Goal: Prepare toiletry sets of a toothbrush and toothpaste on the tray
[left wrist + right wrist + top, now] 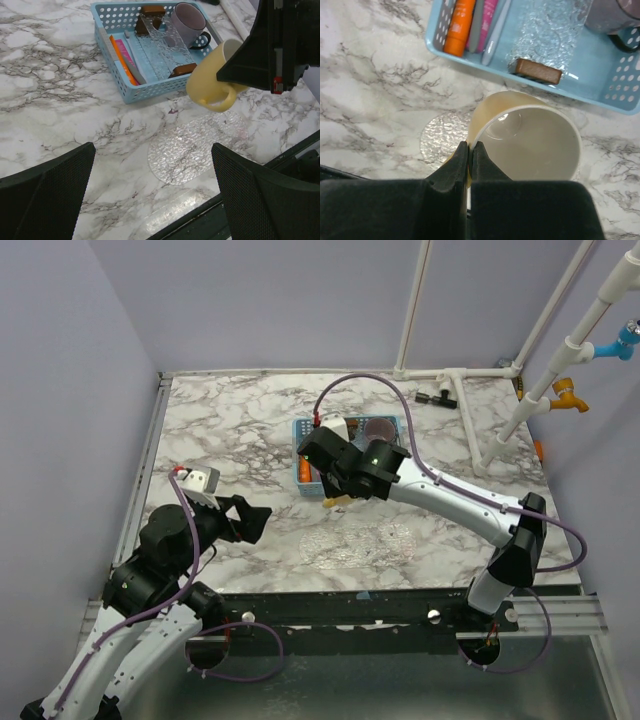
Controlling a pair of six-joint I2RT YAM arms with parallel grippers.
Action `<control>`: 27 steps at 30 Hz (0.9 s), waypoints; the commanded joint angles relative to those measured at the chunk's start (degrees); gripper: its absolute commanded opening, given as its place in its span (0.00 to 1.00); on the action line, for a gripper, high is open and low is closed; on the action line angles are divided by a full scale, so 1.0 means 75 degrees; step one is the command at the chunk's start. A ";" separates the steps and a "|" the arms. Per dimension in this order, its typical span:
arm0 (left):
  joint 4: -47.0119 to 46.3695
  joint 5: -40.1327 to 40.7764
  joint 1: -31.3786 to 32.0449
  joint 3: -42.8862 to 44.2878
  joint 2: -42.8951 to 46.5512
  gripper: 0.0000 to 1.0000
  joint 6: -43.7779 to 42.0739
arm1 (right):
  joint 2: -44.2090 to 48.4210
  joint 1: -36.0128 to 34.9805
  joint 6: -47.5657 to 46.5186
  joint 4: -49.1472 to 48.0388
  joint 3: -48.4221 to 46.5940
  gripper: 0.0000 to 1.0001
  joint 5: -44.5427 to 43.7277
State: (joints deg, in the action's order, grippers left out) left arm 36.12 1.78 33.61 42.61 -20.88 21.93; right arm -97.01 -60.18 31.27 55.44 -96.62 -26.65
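A blue basket (470,57) holds an orange toothpaste tube (460,25), a pink toothbrush (487,22) and a pale grey one (497,30). A clear textured tray (550,35) with brown handles leans inside it. My right gripper (470,147) is shut on the rim of a yellow mug (530,145), tilted in the air just in front of the basket (150,90). The mug (210,80) hangs over a clear round mat (195,147) on the marble. My left gripper (152,200) stands open and empty near the table's front left, apart from everything.
A purple mug (187,22) sits in the basket's far right corner. Two clear textured mats (340,540) lie on the marble near the front edge. White pipes (470,410) stand at the back right. The table's black front edge (200,220) is in front of my left fingers.
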 commanded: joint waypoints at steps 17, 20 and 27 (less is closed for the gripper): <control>0.0258 0.0759 0.0019 0.0037 0.0479 0.99 0.0181 | -0.0667 -0.1284 0.1513 -0.0404 0.0361 0.01 -0.0291; 0.0290 0.0852 0.0026 0.0048 0.0575 0.99 0.0198 | -0.0801 -0.1355 0.1656 -0.0632 0.0498 0.00 -0.0108; 0.0362 0.1090 0.0027 0.0055 0.0755 0.99 0.0239 | -0.1204 -0.1556 0.1894 -0.0788 0.0500 0.00 0.0038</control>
State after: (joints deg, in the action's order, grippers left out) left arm 37.10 7.33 33.61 42.61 -16.16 23.18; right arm -104.51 -70.54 43.33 52.38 -92.49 -26.35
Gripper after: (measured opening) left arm 0.987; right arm 0.023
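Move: The right gripper already holds the yellow mug by its wall; the left end of the clear tray lies about 8 cm back from this hand, 1 cm to its left and some 17 cm below. The blue basket's middle is roughly 15 cm ahead and 5 cm to the right, with the orange tube in it 15 cm ahead and 7 cm left. From the left gripper, that tray end is about 5 cm ahead, 16 cm right and 21 cm down. Keep the right gripper shut on the yellow mug's wall and carry it away from the basket, back and to the left, nearly level at first, then sinking about 7 cm towards the left end of the clear tray. Tip the hand only slightly. Meanwhile ease the open, empty left gripper some 2 cm left and a little up, away from the mug. ##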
